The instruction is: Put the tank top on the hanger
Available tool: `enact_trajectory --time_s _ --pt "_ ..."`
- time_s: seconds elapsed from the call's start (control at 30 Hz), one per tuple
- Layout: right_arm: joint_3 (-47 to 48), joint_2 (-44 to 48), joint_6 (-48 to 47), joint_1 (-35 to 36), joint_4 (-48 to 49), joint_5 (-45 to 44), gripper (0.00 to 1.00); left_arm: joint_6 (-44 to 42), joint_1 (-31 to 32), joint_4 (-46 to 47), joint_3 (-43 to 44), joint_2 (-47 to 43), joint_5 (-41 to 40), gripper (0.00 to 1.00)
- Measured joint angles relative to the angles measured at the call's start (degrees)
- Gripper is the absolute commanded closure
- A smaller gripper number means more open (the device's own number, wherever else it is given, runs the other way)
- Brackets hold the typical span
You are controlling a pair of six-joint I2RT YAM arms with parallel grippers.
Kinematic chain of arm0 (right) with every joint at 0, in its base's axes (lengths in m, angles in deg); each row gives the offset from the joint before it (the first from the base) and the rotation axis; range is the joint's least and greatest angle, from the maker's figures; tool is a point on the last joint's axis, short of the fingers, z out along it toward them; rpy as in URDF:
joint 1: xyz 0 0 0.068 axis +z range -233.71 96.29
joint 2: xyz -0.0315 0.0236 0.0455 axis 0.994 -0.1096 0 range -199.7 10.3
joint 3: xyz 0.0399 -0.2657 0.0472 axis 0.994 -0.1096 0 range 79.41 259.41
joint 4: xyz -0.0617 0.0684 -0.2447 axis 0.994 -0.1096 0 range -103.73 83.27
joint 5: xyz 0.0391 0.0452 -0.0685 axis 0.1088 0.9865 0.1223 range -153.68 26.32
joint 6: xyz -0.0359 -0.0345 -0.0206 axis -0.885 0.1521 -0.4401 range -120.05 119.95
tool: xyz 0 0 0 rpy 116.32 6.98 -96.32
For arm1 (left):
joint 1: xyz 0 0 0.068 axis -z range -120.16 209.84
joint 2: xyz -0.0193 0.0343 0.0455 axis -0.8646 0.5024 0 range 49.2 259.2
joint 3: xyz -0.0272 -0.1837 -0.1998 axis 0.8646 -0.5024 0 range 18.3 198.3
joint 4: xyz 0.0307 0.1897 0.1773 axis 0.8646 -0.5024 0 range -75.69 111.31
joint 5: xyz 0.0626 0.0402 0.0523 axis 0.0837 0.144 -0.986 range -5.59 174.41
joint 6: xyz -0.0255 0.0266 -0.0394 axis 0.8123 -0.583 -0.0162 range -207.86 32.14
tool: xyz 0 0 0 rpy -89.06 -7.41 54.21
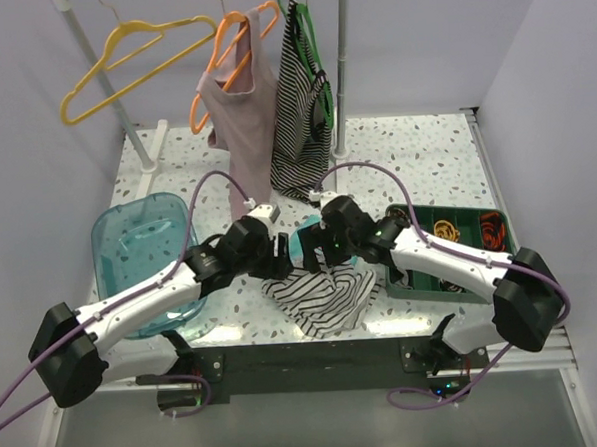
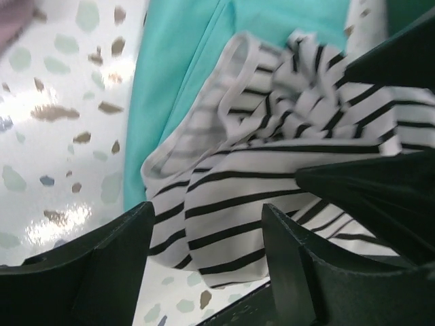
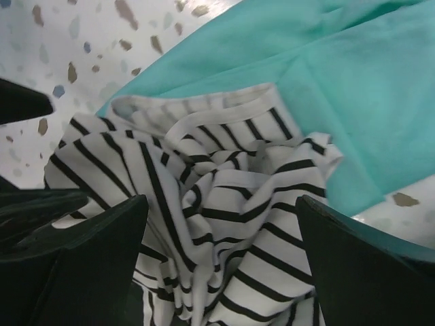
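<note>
The tank top (image 1: pixel 322 297), white with thin black stripes, lies crumpled on the speckled table near the front edge, partly over a teal cloth (image 1: pixel 302 245). My left gripper (image 1: pixel 281 264) sits at its left edge and my right gripper (image 1: pixel 315 251) at its top, close together. In the left wrist view the left gripper (image 2: pixel 204 251) is open, with a fold of the tank top (image 2: pixel 272 183) lying loose between the jaws. In the right wrist view the right gripper (image 3: pixel 221 265) stands wide open over bunched tank top (image 3: pixel 224 204) fabric. The yellow hanger (image 1: pixel 120 63) hangs empty on the rack at back left.
A pink top on an orange hanger (image 1: pixel 243 116) and a densely striped top on a green hanger (image 1: pixel 298 113) hang mid-rack. A clear blue bin (image 1: pixel 145 257) stands left. A green tray (image 1: pixel 459 235) lies right. The teal cloth (image 3: pixel 340 81) spreads behind the tank top.
</note>
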Motion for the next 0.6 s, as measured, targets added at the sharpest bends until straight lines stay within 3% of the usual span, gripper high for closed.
enact_trajectory --time_s 0.1,0.13,0.17,0.2,0.23,0.27,0.33,0.47,0.6 --pt "-0.02 -1.29 0.17 1.62 0.04 1.44 0.20 0.85 0.00 -0.07 -2.93 1.68 0.74 0.37" --pt "-0.13 -1.31 0.20 1.70 0.22 1.86 0.26 1.18 0.00 -0.07 -3.45 2.60 1.16 0.46" --pt "-0.26 -1.27 0.39 1.66 0.48 2.08 0.45 1.42 0.00 0.22 -3.76 3.23 1.46 0.51" --pt "-0.33 -1.27 0.39 1.64 0.70 2.34 0.56 1.79 0.00 0.87 -4.15 3.78 2.10 0.58" --pt "-0.39 -1.27 0.72 1.62 0.94 2.51 0.67 2.16 0.00 1.36 -4.46 4.11 2.67 0.80" --pt "-0.39 -1.25 0.57 1.62 1.05 2.71 0.85 2.64 0.00 1.92 -4.76 4.17 3.10 0.88" --pt "-0.35 -1.16 0.63 1.62 1.25 2.97 1.00 3.52 0.00 2.80 -5.09 4.17 3.76 1.00" --pt "1.95 -0.90 0.07 1.62 -0.85 2.43 1.00 3.72 0.00 2.86 -3.50 4.04 4.02 1.00" --pt "8.83 2.05 -1.42 1.62 -4.81 -0.76 1.00 2.60 0.00 -1.99 7.56 4.02 1.95 1.00"
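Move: The striped tank top lies crumpled beneath both open grippers. From the left hand, its middle is roughly 10 cm to the right, 5 cm back and 5 cm below; from the right hand, about 8 cm back, 1 cm left and 3 cm below. The teal cloth under it is centred some 2 cm ahead and 7 cm right of the left hand. The green tray stands about 32 cm right and 3 cm ahead of the right hand. The left hand sinks about 5 cm and eases back 2 cm onto the tank top's far part while the right hand settles barely 1 cm lower and slightly back beside it, and both grippers shut, each pinching a fold of the striped fabric between its fingertips. With both pinches kept, the two hands then rise together, some 7 cm from their low points, drawing forward 2 to 3 cm as they go, the left also drifting about 3 cm rightward, towards the right gripper. ##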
